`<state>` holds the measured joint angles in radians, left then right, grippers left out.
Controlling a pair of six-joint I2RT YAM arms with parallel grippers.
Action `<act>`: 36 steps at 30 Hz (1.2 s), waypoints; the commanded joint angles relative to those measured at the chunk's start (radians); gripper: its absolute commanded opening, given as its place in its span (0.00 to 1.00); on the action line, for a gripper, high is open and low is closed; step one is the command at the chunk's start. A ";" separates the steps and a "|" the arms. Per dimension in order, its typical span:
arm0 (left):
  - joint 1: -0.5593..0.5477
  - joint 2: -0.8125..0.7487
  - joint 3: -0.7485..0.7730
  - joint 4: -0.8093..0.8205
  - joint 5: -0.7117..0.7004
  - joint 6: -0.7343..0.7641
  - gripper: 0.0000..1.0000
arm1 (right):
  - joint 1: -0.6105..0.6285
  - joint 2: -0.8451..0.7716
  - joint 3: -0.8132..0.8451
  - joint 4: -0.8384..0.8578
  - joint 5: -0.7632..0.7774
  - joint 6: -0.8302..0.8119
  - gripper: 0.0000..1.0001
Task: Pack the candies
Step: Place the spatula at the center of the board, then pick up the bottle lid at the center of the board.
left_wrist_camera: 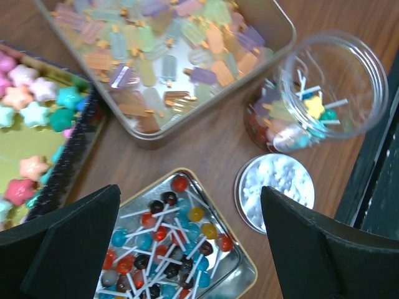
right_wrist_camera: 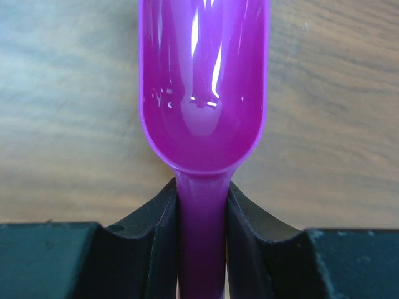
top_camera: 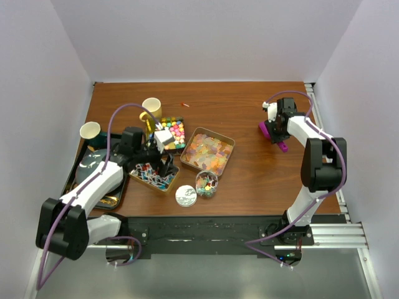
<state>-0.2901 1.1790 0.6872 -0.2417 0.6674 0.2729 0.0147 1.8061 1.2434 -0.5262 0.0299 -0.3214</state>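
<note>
Red, blue and dark lollipops (left_wrist_camera: 163,233) on white sticks fill a small silver tin (left_wrist_camera: 244,269). My left gripper (left_wrist_camera: 190,249) hangs open above it with nothing between its fingers (left_wrist_camera: 68,243); the top view shows this gripper (top_camera: 161,168) over the same tin (top_camera: 141,179). Bright star candies (left_wrist_camera: 34,106) lie in a tray on the left. Pale orange and pastel ice-lolly shaped pieces (left_wrist_camera: 156,62) fill a bigger tin (top_camera: 207,151). A clear jar (left_wrist_camera: 368,81) holds mixed candies. At the far right, my right gripper (right_wrist_camera: 201,243) is shut on the purple scoop's handle (right_wrist_camera: 202,93).
The jar's round lid (left_wrist_camera: 274,193) lies beside the lollipop tin. Two cups (top_camera: 151,107) (top_camera: 90,130) stand at the back left. A dark tray (top_camera: 93,174) sits by the table's left edge. One red lollipop (top_camera: 185,103) lies loose on the wood.
</note>
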 commanded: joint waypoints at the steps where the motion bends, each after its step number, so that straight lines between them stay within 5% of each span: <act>1: -0.058 -0.058 -0.060 0.010 -0.002 0.170 1.00 | -0.001 0.027 0.033 0.152 -0.070 0.002 0.00; 4: -0.075 -0.053 -0.086 0.016 0.011 0.232 1.00 | -0.001 0.068 0.065 0.138 -0.090 0.002 0.18; 5: -0.081 -0.048 -0.089 0.007 0.024 0.239 1.00 | 0.001 0.076 0.071 0.131 -0.097 0.008 0.35; 12: -0.228 0.007 -0.112 0.001 -0.009 0.345 1.00 | -0.005 -0.003 0.059 0.081 -0.113 0.053 0.73; 14: -0.253 0.036 -0.109 -0.005 0.007 0.353 1.00 | -0.009 -0.042 0.038 0.081 -0.146 0.068 0.90; 25: -0.351 0.166 -0.038 -0.076 -0.052 0.431 1.00 | -0.010 -0.174 0.019 0.109 -0.309 0.191 0.92; 36: -0.432 0.203 -0.052 -0.076 -0.109 0.407 1.00 | -0.012 -0.198 0.016 0.114 -0.370 0.116 0.92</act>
<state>-0.7059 1.3773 0.6228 -0.3141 0.5919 0.6739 0.0063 1.6417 1.2671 -0.4347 -0.2909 -0.1837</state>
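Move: The right hand grips the purple spatula just above bare table; its resting spot lies about 3 cm ahead, 1 cm left and 3 cm down. The gummy box stands roughly 26 cm to that hand's left and 7 cm back. For the left hand, empty and open, the silver lid is about 10 cm back, 7 cm right and 10 cm below; the jar stands some 8 cm right of the lid and 4 cm farther out, and the stick-candy box about 6 cm left of the hand, 2 cm back. The right hand eases the held spatula forward about 3 cm and slightly down onto the bare table, opens to let go of it, then rises some 10 cm, drifting left with a wrist tilt. Meanwhile the open left hand sweeps back and down about 10 cm each way and some 5 cm right onto the silver lid, turning about 35 degrees clockwise, fingers steepening and staying wide open. ##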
